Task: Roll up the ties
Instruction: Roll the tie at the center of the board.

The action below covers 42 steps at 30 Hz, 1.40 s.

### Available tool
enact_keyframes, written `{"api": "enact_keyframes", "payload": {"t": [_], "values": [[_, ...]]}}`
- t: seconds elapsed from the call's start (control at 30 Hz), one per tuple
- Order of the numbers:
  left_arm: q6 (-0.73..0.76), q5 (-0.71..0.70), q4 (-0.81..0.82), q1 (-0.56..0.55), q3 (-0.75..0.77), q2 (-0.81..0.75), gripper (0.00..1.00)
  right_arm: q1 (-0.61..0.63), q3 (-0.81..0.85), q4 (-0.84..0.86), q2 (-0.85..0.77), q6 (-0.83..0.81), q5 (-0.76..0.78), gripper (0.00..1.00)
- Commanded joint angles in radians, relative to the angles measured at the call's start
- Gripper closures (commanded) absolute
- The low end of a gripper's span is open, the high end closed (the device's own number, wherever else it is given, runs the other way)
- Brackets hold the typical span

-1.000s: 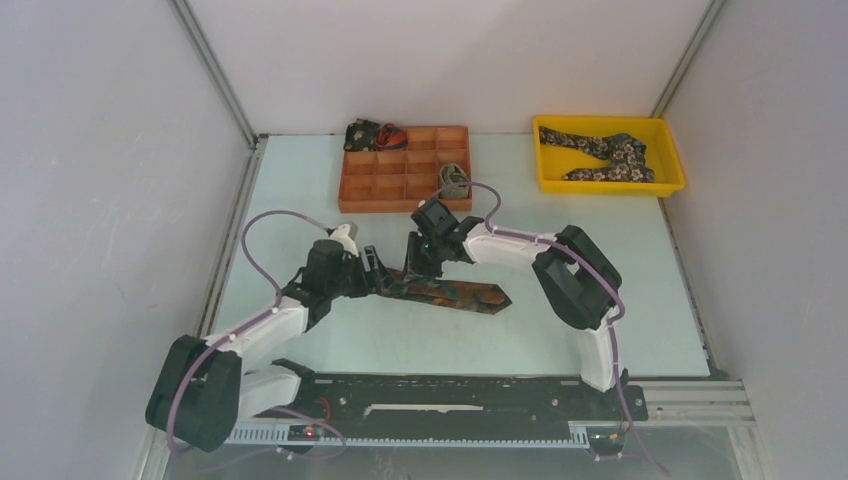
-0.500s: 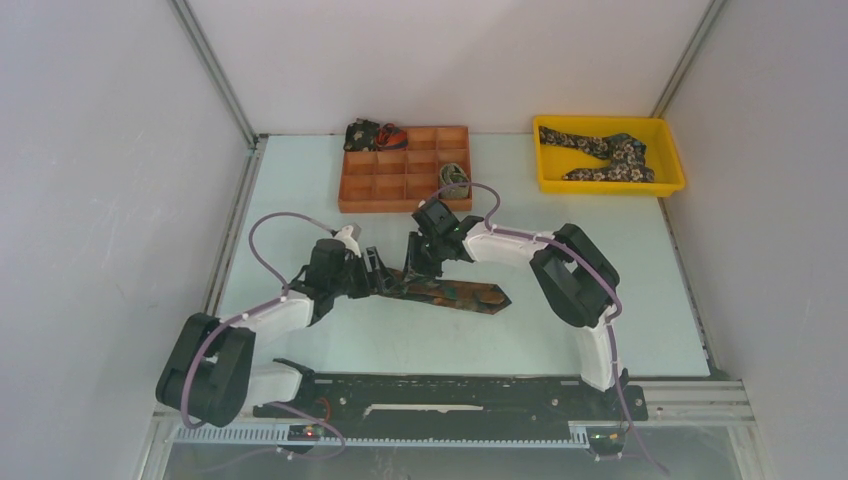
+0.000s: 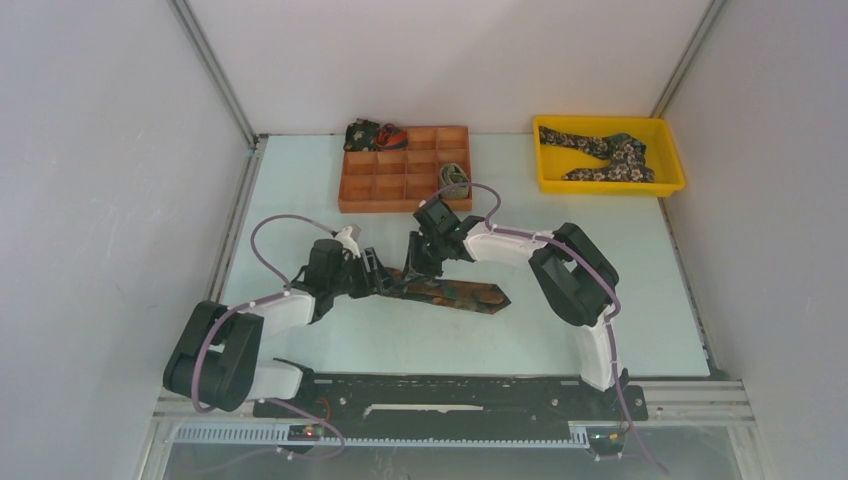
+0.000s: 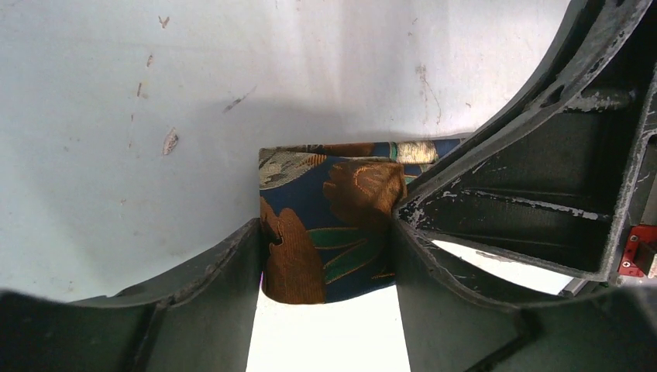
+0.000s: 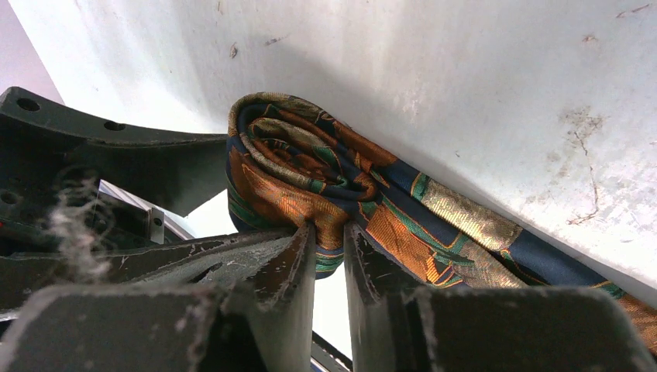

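A dark tie [image 3: 458, 293] with a rust and green pattern lies across the middle of the table, pointed end to the right. Its left end is wound into a loose roll [image 5: 287, 167]. My left gripper [image 3: 384, 281] comes from the left and straddles that roll [image 4: 329, 232]; both fingers [image 4: 232, 263] press against its sides. From above right, my right gripper [image 3: 416, 268] reaches the same roll. In the right wrist view the right gripper [image 5: 329, 232] is nearly closed, pinching a fold of the fabric at the roll's edge.
An orange compartment tray [image 3: 395, 182] stands at the back with a dark rolled tie [image 3: 370, 134] at its far left corner and a small olive coil [image 3: 454, 176] at its right. A yellow bin [image 3: 610, 186] at the back right holds a floral tie [image 3: 605, 150].
The left arm's elbow has swung forward and to the right, and its fingers have narrowed onto the roll. The right gripper has stayed pinched on the fabric.
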Motion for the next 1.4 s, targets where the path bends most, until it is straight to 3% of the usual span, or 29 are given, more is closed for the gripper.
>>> {"api": "enact_keyframes", "payload": {"t": [0.0,0.13,0.37,0.57,1.0,1.37], "values": [[-0.008,0.045,0.051,0.012,-0.014,0.022,0.35,-0.003,-0.043,-0.012,0.048,-0.028,0.085,0.79],[-0.006,0.061,0.057,0.012,-0.009,0.035,0.39,-0.001,-0.058,-0.005,0.047,-0.025,0.087,0.80],[0.004,0.068,0.045,0.012,-0.001,0.040,0.66,0.001,-0.061,0.003,0.029,-0.023,0.086,0.80],[0.014,0.037,0.005,0.001,0.008,0.022,0.75,-0.015,-0.062,0.002,-0.030,-0.032,0.085,0.74],[0.048,-0.171,-0.187,-0.103,0.081,-0.047,0.81,-0.069,-0.074,-0.101,-0.233,-0.108,0.167,0.62],[0.044,-0.458,-0.354,-0.195,0.145,-0.102,0.82,-0.110,-0.210,-0.071,-0.385,-0.120,0.198,0.52]]}}
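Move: The rolled end of the tie sits between the left hand's open fingers, its middle about 1 cm ahead, 1 cm right and 1 cm below. From the right hand, already pinching the roll's right side, the roll's middle is roughly 2 cm left, 1 cm ahead and 1 cm below. The tie's pointed tip lies some 25 cm right of the roll and 4 cm nearer. The orange tray's middle is about 25 cm ahead of the roll and 2 cm right. The tie's roll passes into the left hand's grip: its fingers close from either side and pinch the roll, staying almost in place, rising barely 1 cm and tilting left side up some 10 degrees. The right fingers then open and let go, and that hand draws away about 8 cm to the right while rising 6 cm and easing slightly forward, its fingertips tipping up. ##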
